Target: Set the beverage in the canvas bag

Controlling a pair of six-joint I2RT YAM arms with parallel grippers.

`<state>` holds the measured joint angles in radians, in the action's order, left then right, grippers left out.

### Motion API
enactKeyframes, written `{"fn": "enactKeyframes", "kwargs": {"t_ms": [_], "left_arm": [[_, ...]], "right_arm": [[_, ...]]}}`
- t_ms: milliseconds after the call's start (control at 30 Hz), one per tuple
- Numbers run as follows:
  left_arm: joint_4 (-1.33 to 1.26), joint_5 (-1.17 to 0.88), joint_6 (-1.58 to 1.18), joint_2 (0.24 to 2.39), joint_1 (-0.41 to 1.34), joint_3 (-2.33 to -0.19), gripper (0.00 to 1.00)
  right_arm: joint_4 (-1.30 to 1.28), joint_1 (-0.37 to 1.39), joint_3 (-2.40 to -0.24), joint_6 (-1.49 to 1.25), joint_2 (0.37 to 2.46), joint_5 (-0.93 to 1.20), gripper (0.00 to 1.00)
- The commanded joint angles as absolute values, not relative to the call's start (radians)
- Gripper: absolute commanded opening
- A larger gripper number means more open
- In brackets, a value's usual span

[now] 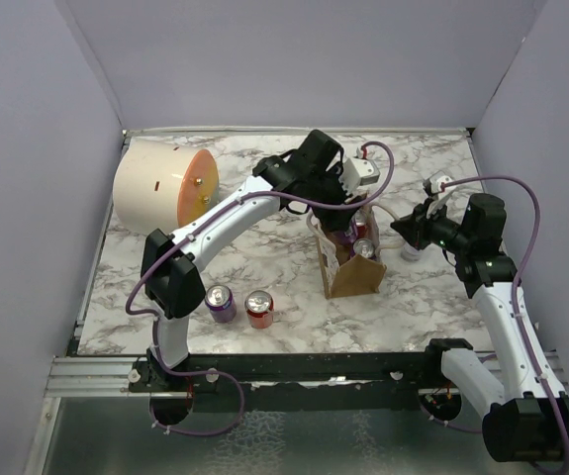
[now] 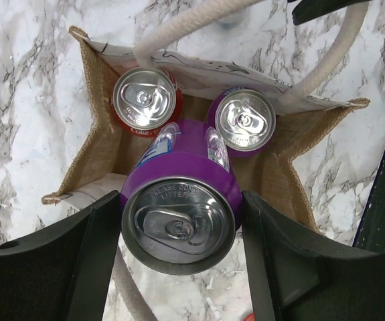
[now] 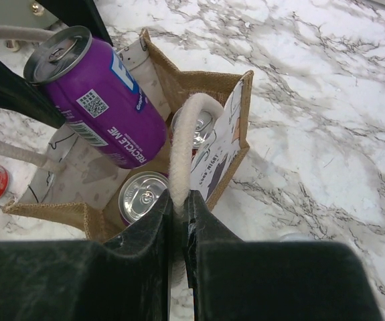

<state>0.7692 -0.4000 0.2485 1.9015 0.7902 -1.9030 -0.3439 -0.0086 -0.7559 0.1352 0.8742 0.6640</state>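
The canvas bag (image 1: 353,277) is a small brown tote with white handles, standing mid-table. A red can (image 2: 145,99) and a purple can (image 2: 246,120) stand upright inside it. My left gripper (image 2: 179,227) is shut on a third beverage, a purple can (image 2: 179,214), tilted with its lower end inside the bag's mouth (image 2: 95,114). From the right wrist view this can (image 3: 102,100) leans over the bag's wall (image 3: 205,83). My right gripper (image 3: 179,207) is shut on one white handle (image 3: 182,154), holding it up at the bag's right side (image 1: 403,230).
A big cream cylinder with an orange face (image 1: 160,183) lies at the back left. A purple can (image 1: 221,303) and a red can (image 1: 258,309) stand near the front edge, left of the bag. A small pale object (image 1: 412,252) sits under the right gripper. Grey walls enclose the table.
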Motion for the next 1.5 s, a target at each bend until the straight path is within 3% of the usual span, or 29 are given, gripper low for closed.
{"fn": "enactKeyframes", "kwargs": {"t_ms": [0, 633, 1467], "left_arm": [[0.755, -0.389, 0.255, 1.872, 0.798, -1.95, 0.0], [0.836, -0.257, 0.258, 1.974, 0.807, -2.02, 0.0], [0.769, -0.265, 0.357, 2.094, 0.838, -1.973, 0.0]], "right_arm": [[-0.328, -0.014, -0.778, 0.124, 0.878, 0.638, 0.01], [-0.318, -0.014, -0.767, 0.129, 0.886, 0.653, 0.01], [-0.309, -0.014, -0.757, 0.126, 0.897, 0.666, 0.01]]}}
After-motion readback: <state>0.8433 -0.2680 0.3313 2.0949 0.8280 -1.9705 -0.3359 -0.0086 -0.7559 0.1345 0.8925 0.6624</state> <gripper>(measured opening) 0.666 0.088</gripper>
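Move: The left gripper holds a purple can by its upper end, tilted over the mouth of the canvas bag; the bag's middle lies some 14 cm below this hand, about 3 cm to its right. Inside stand the red can, about 4 cm ahead and 4 cm right of the hand, and another purple can, roughly 4 cm back and 5 cm right, both about 14 cm lower. From the right gripper, shut on a bag handle, the bag's middle is about 9 cm left, 1 cm ahead and 13 cm below. Bring the left gripper down about 8 cm into the canvas bag, easing slightly forward before the main drop and quickening again at the end. Tip its fingers some 13 degrees steeper so the can comes more upright beside the red and purple cans, and keep the grip on it. Hold the right gripper still, shut on the handle. ##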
